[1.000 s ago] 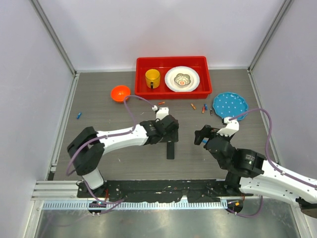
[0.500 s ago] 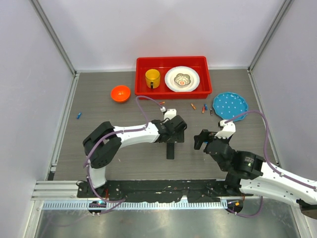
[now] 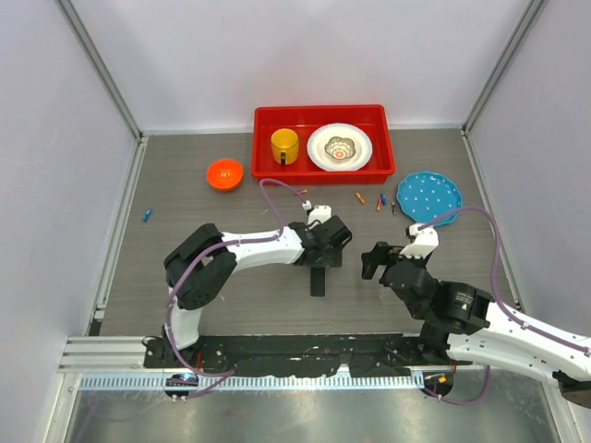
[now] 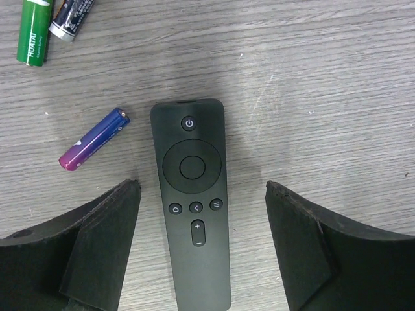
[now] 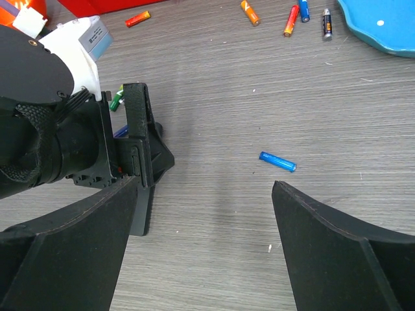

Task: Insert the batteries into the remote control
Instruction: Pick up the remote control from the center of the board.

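Observation:
The remote control [image 4: 194, 207] lies flat on the grey table, buttons up; the top view shows it as a black bar [image 3: 319, 280]. My left gripper [image 4: 202, 188] is open and straddles it, with a gap on each side. Beside it lie a purple-blue battery [image 4: 94, 139], a green one [image 4: 34, 32] and a black one [image 4: 71, 16]. My right gripper [image 5: 206, 184] is open over bare table, right of the remote [image 5: 142, 217]. A blue battery [image 5: 277, 161] lies just beyond its right finger. More batteries [image 3: 379, 201] lie farther back, and one blue battery [image 3: 147, 216] lies far left.
A red tray [image 3: 323, 174] at the back holds a yellow mug [image 3: 284, 145] and a white plate [image 3: 340, 148]. An orange bowl [image 3: 224, 173] stands left of it, a blue plate [image 3: 429, 196] at the right. The two grippers [image 3: 321, 251] [image 3: 371, 261] are close together.
My left arm has swung right and its gripper has come down over the far end of the remote. The right gripper has come down slightly.

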Robot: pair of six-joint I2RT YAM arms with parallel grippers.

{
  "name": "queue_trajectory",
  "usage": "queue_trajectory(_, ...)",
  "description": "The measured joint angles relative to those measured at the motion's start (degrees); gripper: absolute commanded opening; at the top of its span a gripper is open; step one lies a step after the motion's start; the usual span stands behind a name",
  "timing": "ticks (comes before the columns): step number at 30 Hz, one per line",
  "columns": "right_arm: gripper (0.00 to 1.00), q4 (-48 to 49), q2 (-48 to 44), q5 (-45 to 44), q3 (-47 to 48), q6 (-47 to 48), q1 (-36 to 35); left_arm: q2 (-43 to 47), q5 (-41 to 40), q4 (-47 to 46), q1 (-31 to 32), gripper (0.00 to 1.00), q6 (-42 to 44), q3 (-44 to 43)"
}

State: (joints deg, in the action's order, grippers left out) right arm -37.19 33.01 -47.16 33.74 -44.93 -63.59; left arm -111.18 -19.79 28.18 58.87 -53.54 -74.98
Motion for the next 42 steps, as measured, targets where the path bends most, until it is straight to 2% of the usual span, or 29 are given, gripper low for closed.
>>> queue_trajectory(8, 0.9, 0.33, 0.37, -0.02, 0.0, 0.02, 0.0, -0.42, -0.42, 0.48, -0.02, 0.66, 0.28, -0.33)
queue_trajectory(22, 0.9, 0.33, 0.37, -0.02, -0.02, 0.04, 0.0, -1.11, -1.29, 1.46, 0.0, 0.56, 1.05, -0.96)
queue_trajectory(27, 0.89, 0.33, 0.35, -0.02, -0.02, 0.04, 0.0, -1.29, -1.64, 1.75, 0.0, 0.49, 1.25, -1.16)
queue_trajectory(30, 0.89, 0.33, 0.35, -0.02, 0.0, 0.04, 0.0, -1.57, -1.77, 2.05, -0.02, 0.43, 1.33, -1.49)
queue_trajectory(34, 0.89, 0.33, 0.35, -0.02, -0.02, 0.04, 0.0, -1.75, -1.7, 2.19, 0.0, 0.24, 1.44, -1.77)
queue_trajectory(39, 0.89, 0.31, 0.2, 0.0, 0.0, 0.04, 0.0, -1.51, -1.92, 2.08, 0.0, 0.12, 1.51, -1.73)
queue_trajectory(41, 0.9, 0.35, -0.31, 0.02, 0.02, 0.09, 0.0, -0.44, -1.92, 1.2, 0.0, 0.0, 2.08, -0.59)
queue_trajectory(42, 0.9, 0.35, -0.59, 0.02, 0.13, -0.04, 0.0, 0.7, -1.92, 0.9, 0.0, 0.0, 2.58, 0.35)
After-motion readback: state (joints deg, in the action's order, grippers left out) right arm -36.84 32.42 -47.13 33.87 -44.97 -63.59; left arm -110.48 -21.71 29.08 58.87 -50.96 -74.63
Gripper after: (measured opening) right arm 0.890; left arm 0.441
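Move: The remote control lies right under the left hand, between its open fingers; its middle is about 2 cm back and 1 cm below, so the fingers straddle it just ahead of the middle. From that hand, the purple battery is some 4 cm ahead and 5 cm left, and the green battery about 9 cm ahead and 7 cm left. For the right hand, the remote is roughly 18 cm left, 4 cm ahead and 15 cm down. The left hand stays almost in place over the remote control and closes its fingers from wide open to about half that gap, easing less than 1 cm to the left and half a centimetre down as they come in. Both fingers end up pinching the remote's long edges around the row of small buttons, the gripper's load rising as they stop on it, and right at the end the hand just starts upward by under half a centimetre, its pointing hardly changed. ##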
